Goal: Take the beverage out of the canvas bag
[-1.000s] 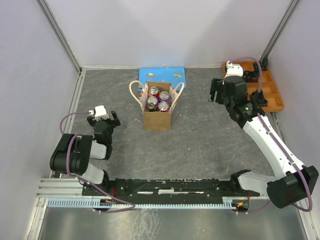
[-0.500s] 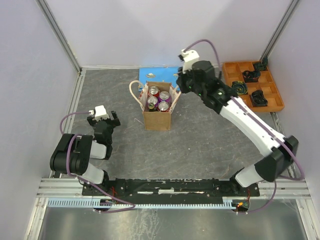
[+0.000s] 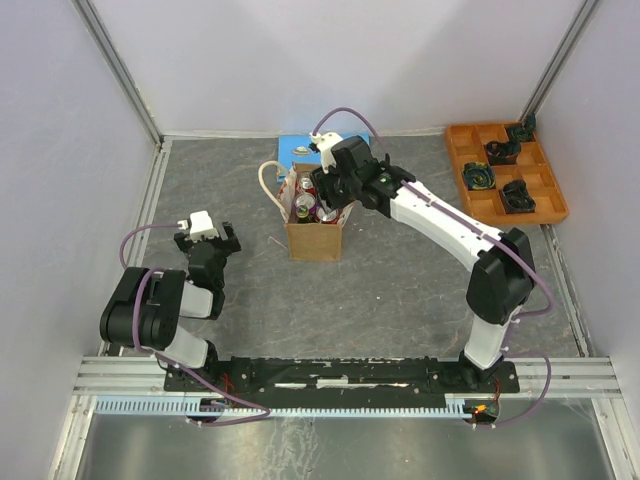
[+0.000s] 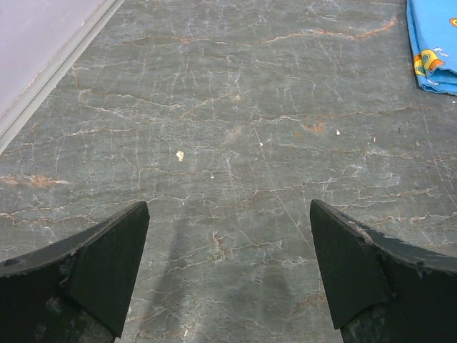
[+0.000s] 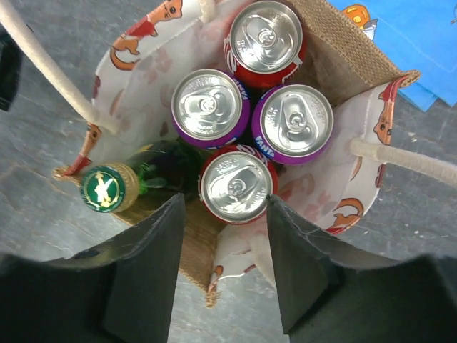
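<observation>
The canvas bag (image 3: pixel 315 238) stands upright at mid-table, with cream rope handles (image 5: pixel 50 68) and a cat-print lining (image 5: pixel 143 71). Inside it stand two red cans (image 5: pixel 237 184) (image 5: pixel 265 36), two purple cans (image 5: pixel 211 103) (image 5: pixel 296 120) and a green bottle (image 5: pixel 107 187). My right gripper (image 3: pixel 325 190) hangs over the bag's mouth, pointing down. In the right wrist view the right gripper (image 5: pixel 225 214) is open, its tips either side of the nearest red can's rim, with nothing held. At the table's left, my left gripper (image 3: pixel 205 240) (image 4: pixel 228 211) stands open over bare table.
A folded blue cloth (image 3: pixel 325 148) (image 5: pixel 407 36) (image 4: pixel 432 43) lies right behind the bag. An orange compartment tray (image 3: pixel 553 205) with dark parts sits at the back right. Metal rails and white walls bound the table.
My right arm has swung left from the orange tray to above the bag's mouth. The left arm and the bag have not moved.
</observation>
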Robot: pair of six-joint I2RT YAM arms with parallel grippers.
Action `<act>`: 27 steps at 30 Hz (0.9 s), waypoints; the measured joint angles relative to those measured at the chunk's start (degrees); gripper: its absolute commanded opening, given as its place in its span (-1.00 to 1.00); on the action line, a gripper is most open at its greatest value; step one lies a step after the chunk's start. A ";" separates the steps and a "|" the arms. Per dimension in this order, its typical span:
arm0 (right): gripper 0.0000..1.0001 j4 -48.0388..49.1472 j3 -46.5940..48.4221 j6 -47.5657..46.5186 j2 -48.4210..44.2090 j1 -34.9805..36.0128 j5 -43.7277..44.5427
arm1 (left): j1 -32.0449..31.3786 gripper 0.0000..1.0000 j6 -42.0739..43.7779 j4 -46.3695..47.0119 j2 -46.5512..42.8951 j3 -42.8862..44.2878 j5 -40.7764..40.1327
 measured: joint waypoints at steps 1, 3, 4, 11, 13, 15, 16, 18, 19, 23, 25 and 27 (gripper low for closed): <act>0.39 -0.48 0.00 -0.07 0.17 0.00 0.07 | 0.00 0.98 0.00 0.00 0.00 0.00 0.00; 0.52 -1.18 0.00 -0.31 0.44 0.00 0.22 | 0.00 0.99 0.00 0.00 0.00 0.00 0.00; 0.56 -1.73 0.00 -0.39 0.59 0.00 0.26 | 0.00 0.99 0.00 0.00 0.00 0.00 0.00; 0.78 -5.46 0.02 -0.79 2.89 0.15 0.24 | 0.00 0.99 0.00 0.00 0.00 0.00 0.00; 0.79 -6.47 0.02 -0.92 3.69 0.31 0.24 | 0.00 0.99 0.00 0.00 0.00 0.00 0.00; 0.80 -7.04 0.04 -1.09 4.46 0.50 0.31 | 0.00 0.99 0.00 0.00 0.00 0.00 0.00; 0.81 -7.13 0.04 -1.27 4.79 0.61 0.44 | 0.00 0.99 0.00 0.00 0.00 0.00 0.00; 0.88 -7.23 0.22 -1.44 5.18 0.79 0.52 | 0.00 0.99 0.00 0.00 0.02 0.00 0.00; 0.90 -7.26 0.35 -1.49 5.38 0.85 0.63 | 0.00 0.99 0.00 0.00 0.02 0.00 0.00; 0.92 -7.19 1.33 -1.84 6.88 0.98 1.09 | 0.00 0.99 0.00 0.00 0.02 0.00 0.00; 0.92 -7.17 1.73 -1.84 7.93 0.98 1.53 | 0.00 0.99 0.00 0.00 0.02 0.00 0.00; 0.91 -6.82 1.99 -1.81 8.94 0.98 2.14 | 0.00 0.99 0.00 0.00 0.02 0.00 0.00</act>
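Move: The front red can in the canvas bag lies almost beneath the right hand, its middle some 14 cm below and about 2 cm ahead and 2 cm to the left. Behind it stand two purple cans: one 3 cm farther out and 5 cm left of it, one 5 cm farther out and 2 cm right. The green bottle leans about 5 cm left of it and 3 cm nearer. From the left hand the red can is about 29 cm right, 3 cm ahead. The right hand sinks about 8 cm towards the front red can, steepening some 15 degrees and opening its fingers wide. ##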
